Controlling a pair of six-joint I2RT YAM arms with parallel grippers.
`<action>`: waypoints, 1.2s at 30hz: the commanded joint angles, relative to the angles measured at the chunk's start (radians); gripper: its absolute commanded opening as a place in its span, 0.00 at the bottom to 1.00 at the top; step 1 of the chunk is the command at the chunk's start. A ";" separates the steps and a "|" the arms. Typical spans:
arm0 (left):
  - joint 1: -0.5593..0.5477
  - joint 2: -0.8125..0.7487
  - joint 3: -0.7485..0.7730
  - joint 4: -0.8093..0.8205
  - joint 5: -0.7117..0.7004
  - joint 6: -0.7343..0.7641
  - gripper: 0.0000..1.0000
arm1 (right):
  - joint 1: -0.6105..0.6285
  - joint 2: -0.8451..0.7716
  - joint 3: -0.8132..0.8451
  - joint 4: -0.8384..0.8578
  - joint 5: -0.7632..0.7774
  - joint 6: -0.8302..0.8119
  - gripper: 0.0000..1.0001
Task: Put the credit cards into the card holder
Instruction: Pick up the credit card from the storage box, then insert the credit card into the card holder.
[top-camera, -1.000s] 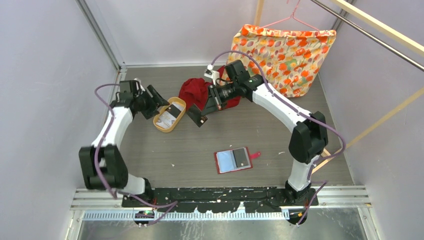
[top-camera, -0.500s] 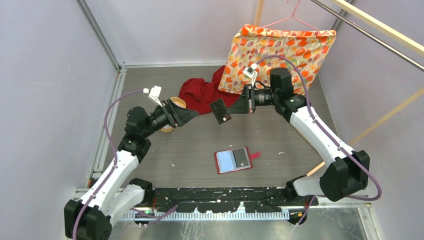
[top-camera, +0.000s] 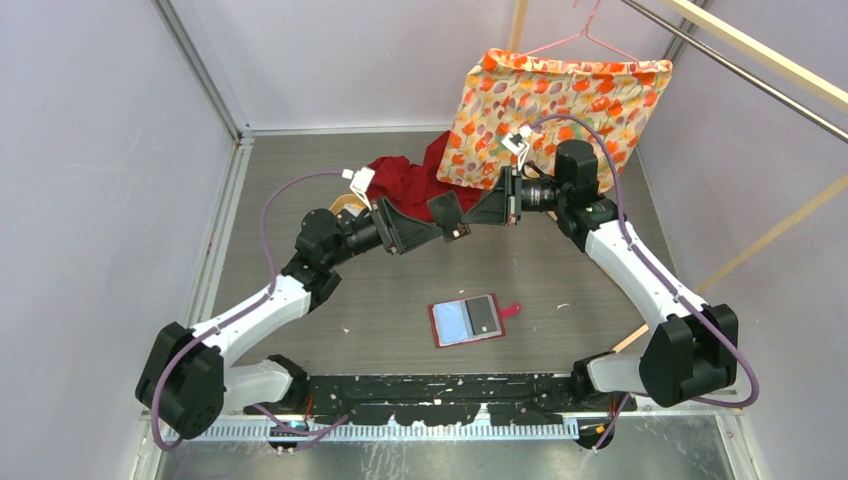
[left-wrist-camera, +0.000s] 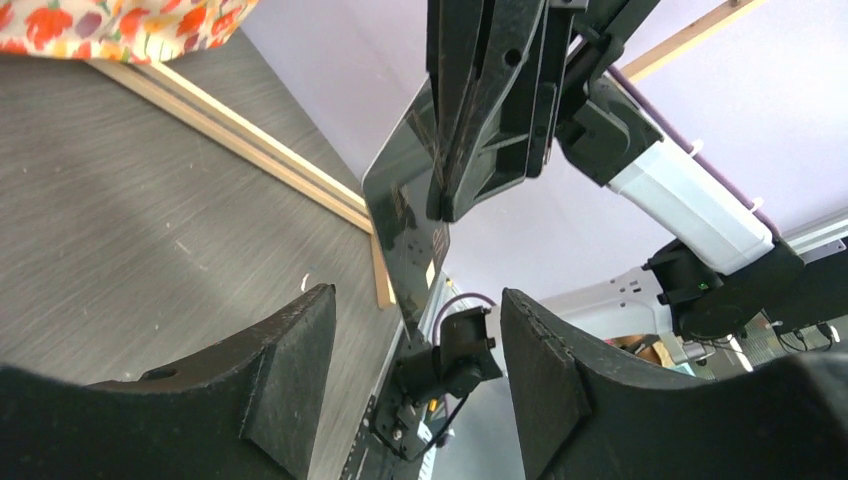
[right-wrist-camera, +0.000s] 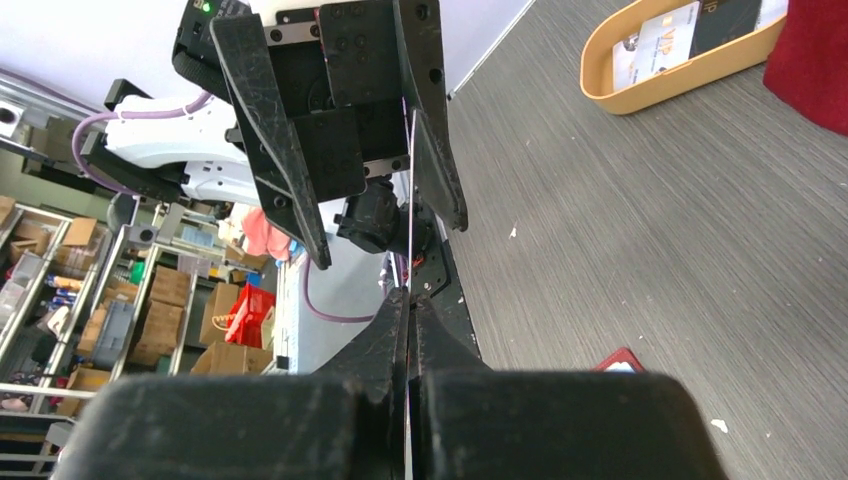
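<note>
My right gripper (top-camera: 462, 215) is shut on a dark credit card (top-camera: 443, 213), held in the air above the table's middle. In the right wrist view the card (right-wrist-camera: 410, 200) shows edge-on as a thin line running out from the shut fingertips (right-wrist-camera: 398, 310). My left gripper (top-camera: 432, 232) faces it, open. From the left wrist, the card's (left-wrist-camera: 408, 225) lower corner hangs between the spread fingers (left-wrist-camera: 300, 350) without touching either. The red card holder (top-camera: 467, 320) lies open on the table below, nearer the front. More credit cards (right-wrist-camera: 660, 40) lie in the tan tray (right-wrist-camera: 610, 85).
A red cloth (top-camera: 405, 180) lies at the back, with a floral bag (top-camera: 560, 105) on a hanger behind it. The tan tray (top-camera: 343, 205) is mostly hidden behind my left arm. Walls close in both sides.
My left arm has swung from the tray to the table's middle, its jaws narrowing slightly. My right arm carried the dark card a little farther from the tray, and the two grippers now meet.
</note>
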 joint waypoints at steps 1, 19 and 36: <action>-0.020 0.019 0.064 0.108 -0.044 -0.009 0.60 | -0.005 -0.029 -0.003 0.104 -0.044 0.044 0.01; -0.024 0.104 0.094 0.184 -0.027 -0.061 0.01 | -0.005 -0.017 -0.024 0.112 -0.090 0.032 0.07; -0.125 -0.159 -0.219 -0.325 -0.070 0.091 0.00 | -0.064 -0.016 0.043 -0.975 0.190 -1.197 1.00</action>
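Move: The dark credit card, still pinched upright in the right fingers, has its middle about 4 cm right, 2 cm ahead and 2 cm above the left hand, and roughly 3 cm left and 1 cm below the right hand. From the left hand, the open card holder lies some 8 cm right and 6 cm back, the storage box about 20 cm left and 16 cm ahead, both around 25 cm below. Ease the left gripper a centimetre or two forward, right and up and shut its fingers on the card's near edge while the right hand holds still. Once they pinch it, open the right fingers wide and draw that hand down and right, some 9 cm, tipping its fingers down; carry the card in the left down and back about 12 cm towards the card holder, fingertips dipping slightly. ##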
